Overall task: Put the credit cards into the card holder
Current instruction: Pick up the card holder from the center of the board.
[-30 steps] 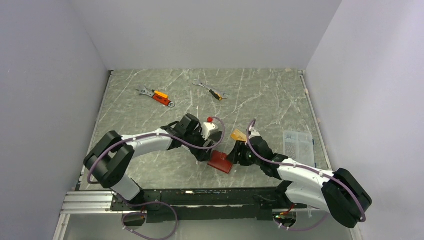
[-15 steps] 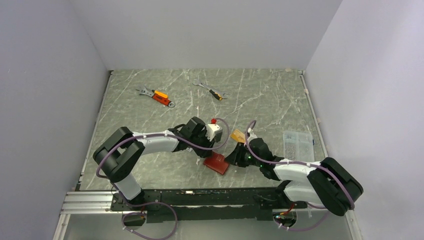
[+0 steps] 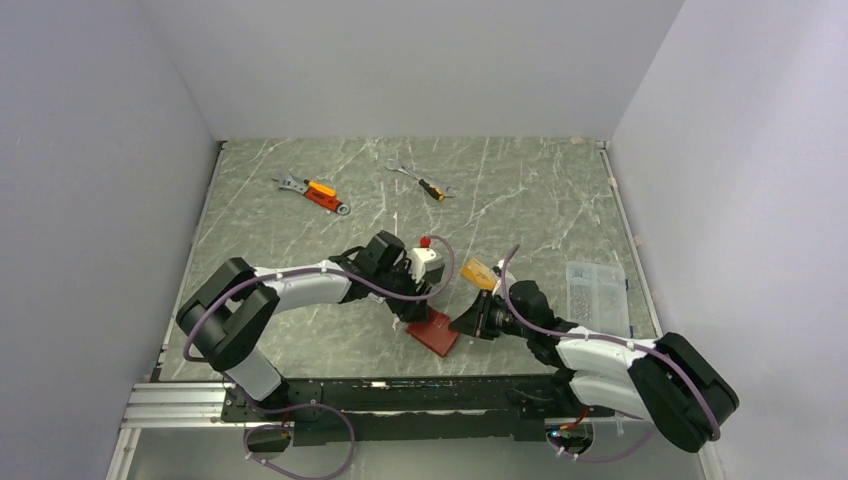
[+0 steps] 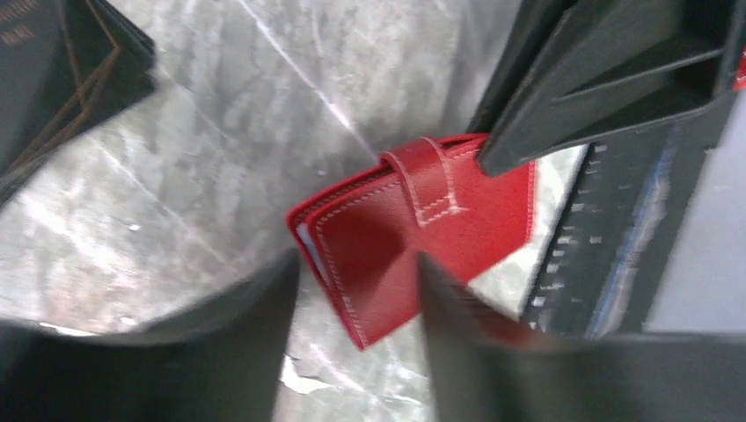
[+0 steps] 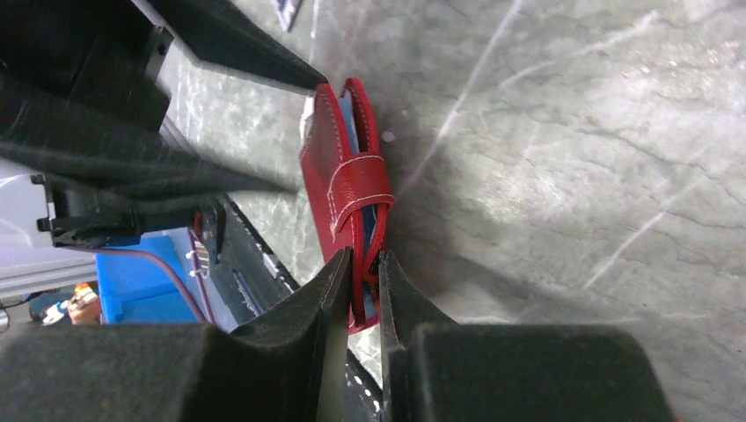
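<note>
The red card holder (image 3: 437, 331) lies folded near the table's front middle, its tab (image 4: 428, 180) wrapped over the edge. My right gripper (image 5: 365, 259) is shut on one end of it (image 5: 339, 167), holding it on edge. My left gripper (image 4: 356, 264) stands open, its fingers either side of the holder's near corner (image 4: 400, 242). An orange-gold credit card (image 3: 477, 272) rests just behind the right wrist. A black credit card (image 4: 53, 70) with thin gold lines shows at the top left of the left wrist view.
An orange-handled wrench and a silver wrench lie at the back of the marble table (image 3: 540, 200). A clear plastic box (image 3: 597, 290) sits at the right edge. Grey walls close in three sides.
Both grippers have narrowed. The right one has shut on the card holder's end. The left gripper has shifted right, over the holder, which has turned slightly.
</note>
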`<act>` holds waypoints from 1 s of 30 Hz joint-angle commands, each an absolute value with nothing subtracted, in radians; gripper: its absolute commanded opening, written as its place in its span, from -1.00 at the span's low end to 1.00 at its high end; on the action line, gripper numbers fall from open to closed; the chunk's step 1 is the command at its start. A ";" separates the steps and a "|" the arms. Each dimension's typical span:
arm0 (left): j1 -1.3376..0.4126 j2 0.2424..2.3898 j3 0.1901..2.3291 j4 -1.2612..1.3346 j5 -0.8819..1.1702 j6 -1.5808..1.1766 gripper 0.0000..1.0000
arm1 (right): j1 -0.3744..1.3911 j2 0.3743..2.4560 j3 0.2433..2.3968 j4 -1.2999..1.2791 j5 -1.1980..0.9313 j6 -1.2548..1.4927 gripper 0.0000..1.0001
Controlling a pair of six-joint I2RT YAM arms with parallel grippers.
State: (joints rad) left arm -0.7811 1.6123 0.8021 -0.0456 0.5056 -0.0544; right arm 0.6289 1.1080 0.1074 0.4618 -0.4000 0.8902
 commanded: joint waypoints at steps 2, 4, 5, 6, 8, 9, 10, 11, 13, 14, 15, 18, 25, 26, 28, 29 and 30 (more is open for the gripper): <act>-0.657 1.533 0.883 -0.135 0.800 -0.020 0.97 | 0.625 1.019 0.175 0.403 -0.430 0.829 -1.00; -0.591 1.498 0.903 -0.181 0.878 0.039 0.99 | 0.633 0.972 0.221 0.325 -0.429 0.785 -1.00; -0.560 1.470 0.908 -0.201 0.921 0.060 0.99 | 0.644 0.948 0.246 0.283 -0.409 0.761 -1.00; -0.531 1.453 0.913 -0.220 0.959 0.081 0.99 | 0.664 0.927 0.273 0.239 -0.383 0.725 -1.00; -0.474 1.434 0.927 -0.283 1.025 0.124 0.99 | 0.718 0.891 0.343 0.140 -0.323 0.665 -1.00; -0.452 1.428 0.931 -0.310 1.065 0.143 0.99 | 0.748 0.881 0.383 0.097 -0.298 0.631 -1.00; -0.435 1.423 0.931 -0.331 1.100 0.166 0.99 | 0.776 0.877 0.427 0.061 -0.277 0.599 -1.00; -0.423 1.419 0.929 -0.351 1.136 0.179 0.99 | 0.802 0.879 0.468 0.019 -0.262 0.564 -1.00; -0.404 1.416 0.934 -0.405 1.218 0.215 0.99 | 0.830 0.890 0.555 -0.073 -0.252 0.507 -1.00; -0.400 1.413 0.944 -0.450 1.251 0.244 0.99 | 0.833 0.896 0.595 -0.111 -0.264 0.485 -1.00; -0.396 1.410 0.952 -0.489 1.285 0.281 0.99 | 0.835 0.896 0.631 -0.142 -0.278 0.464 -1.00; -0.387 1.389 0.961 -0.618 1.384 0.425 0.99 | 0.837 0.895 0.728 -0.231 -0.315 0.407 -1.00; -0.372 1.493 1.122 -1.467 1.610 1.294 0.99 | 0.842 0.926 0.874 -0.318 -0.342 0.319 -1.00; -0.368 1.532 1.141 -1.557 1.647 1.345 0.99 | 0.846 0.933 0.878 -0.310 -0.349 0.318 -1.00; -0.354 1.567 1.152 -1.570 1.680 1.372 0.99 | 0.854 0.950 0.892 -0.295 -0.359 0.319 -1.00; -0.350 1.572 1.150 -1.571 1.688 1.395 0.99 | 0.861 0.958 0.899 -0.290 -0.361 0.315 -1.00; -0.351 1.575 1.147 -1.571 1.697 1.406 0.99 | 0.864 0.966 0.903 -0.286 -0.359 0.313 -1.00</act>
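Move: Low over the board, the right hand already pinches the card holder by its edge beside the clasp; the holder's middle is about 4 cm left, 2 back and 2 below. The black cards lie some 14 cm ahead and 6 left of that hand, the yellow card 12 ahead and 7 right. From the left hand, the holder's middle is roughly 3 cm right, 3 back and 2 down; the white cards lie 8 ahead and 13 left. Lifting the card holder about 20 cm, the right hand keeps its pinch, drifts 5 cm left, rolls so its forward side rises and turns some 20 degrees counter-clockwise. The left hand spreads its partly open fingers wide and backs off up and left from the holder's left end, going forward slightly, then back, its downward fingers tilting towards level and swinging clockwise. ##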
